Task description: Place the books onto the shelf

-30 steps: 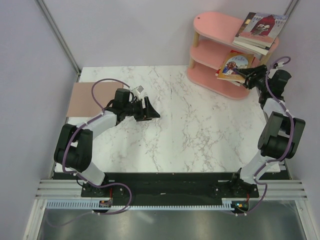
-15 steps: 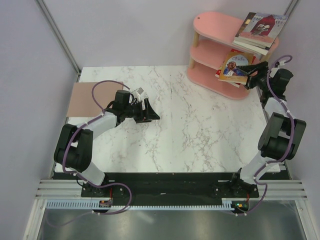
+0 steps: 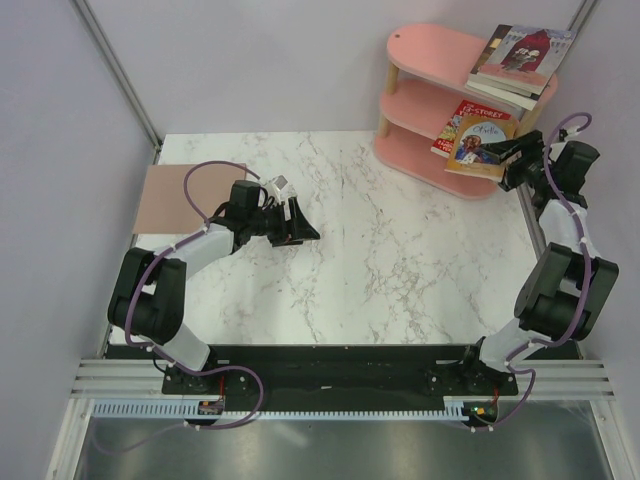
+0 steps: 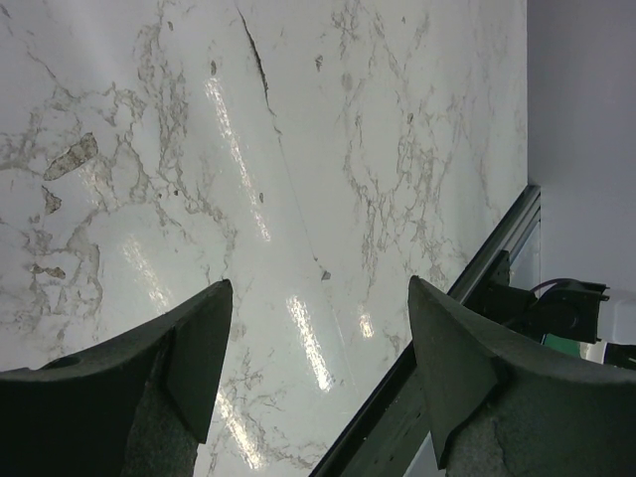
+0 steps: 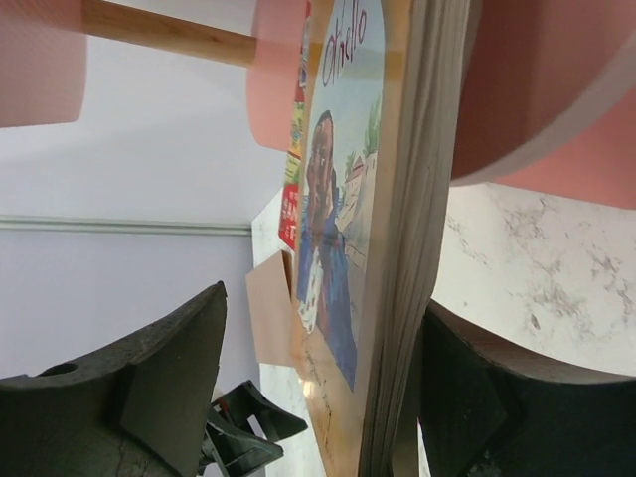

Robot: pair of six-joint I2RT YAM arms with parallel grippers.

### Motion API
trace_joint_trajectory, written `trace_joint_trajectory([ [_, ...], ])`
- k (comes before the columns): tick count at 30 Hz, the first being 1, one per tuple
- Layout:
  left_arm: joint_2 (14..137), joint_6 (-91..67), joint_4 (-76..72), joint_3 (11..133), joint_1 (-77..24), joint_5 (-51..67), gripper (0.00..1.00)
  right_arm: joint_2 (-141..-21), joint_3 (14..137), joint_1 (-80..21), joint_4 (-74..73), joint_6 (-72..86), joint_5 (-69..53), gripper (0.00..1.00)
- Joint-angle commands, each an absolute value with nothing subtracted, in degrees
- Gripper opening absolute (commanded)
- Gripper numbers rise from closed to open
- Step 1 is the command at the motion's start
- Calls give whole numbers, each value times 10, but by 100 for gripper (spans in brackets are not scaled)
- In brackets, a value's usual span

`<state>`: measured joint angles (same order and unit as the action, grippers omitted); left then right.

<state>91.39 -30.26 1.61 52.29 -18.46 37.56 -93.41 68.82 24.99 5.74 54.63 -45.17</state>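
The pink shelf (image 3: 430,50) stands at the table's back right. A stack of books (image 3: 520,60) lies on its top board. On the middle board a red book (image 3: 459,113) lies under a tan book with a blue figure (image 3: 484,145), which sticks out past the board's edge. My right gripper (image 3: 512,162) is open around that protruding end. In the right wrist view the tan book (image 5: 343,199) stands between the spread jaws of the right gripper (image 5: 323,303). One finger is well off the cover and the other is close by the underside. My left gripper (image 3: 300,225) hovers open over the marble, holding nothing (image 4: 318,288).
A flat brown mat (image 3: 170,195) lies at the table's left edge. The shelf's boards (image 5: 537,89) and a wooden post (image 5: 169,30) crowd round the right gripper. The booth's walls stand close behind and beside the shelf. A black rail (image 4: 447,328) runs along the table's near edge.
The right gripper has opened and let go of the tan book, drawing back a little to the right. The tan book has slid that way, uncovering the red one. The left arm is still.
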Motion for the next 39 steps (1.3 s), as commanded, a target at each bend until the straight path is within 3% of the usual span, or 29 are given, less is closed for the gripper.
trace_joint_trajectory([
  [1, 901, -274, 3, 520, -186, 379, 78, -910, 695, 252, -27, 484, -446, 75],
  [7, 904, -274, 3, 519, -186, 379, 78, -889, 681, 252, -61, 458, -428, 52],
  [11, 907, -274, 3, 519, -186, 379, 78, -878, 678, 252, -64, 455, -429, 21],
  [13, 908, -274, 3, 519, -186, 379, 78, -872, 679, 252, -64, 457, -429, 14],
  [20, 910, -276, 3, 518, -188, 379, 78, -868, 708, 252, -48, 473, -432, 9],
  [39, 911, -279, -13, 514, -196, 375, 78, -972, 733, 250, 165, 631, -422, 11],
])
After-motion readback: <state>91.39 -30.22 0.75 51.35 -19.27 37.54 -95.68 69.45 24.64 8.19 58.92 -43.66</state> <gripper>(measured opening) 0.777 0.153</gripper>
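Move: The Othello book, half in on the shelf's middle tier, has its middle about 6 cm ahead of the right hand and 4 cm to its left, roughly level, its near edge between the open fingers. The treehouse book under it centres some 10 cm ahead, 7 cm left. The book stack on the top tier is about 14 cm ahead, 6 cm right and 18 cm higher. From the left hand, Othello lies about 20 cm ahead, 43 cm right and 14 cm up. Backing off about 3 cm and dipping by nearly as much, the right hand shuts its wide-open fingers, one above and one below, to pinch the near edge of the Othello book, then comes back up. It then drives forward some 4 cm, still pinching that edge, pushing the book towards the shelf over the treehouse book. ##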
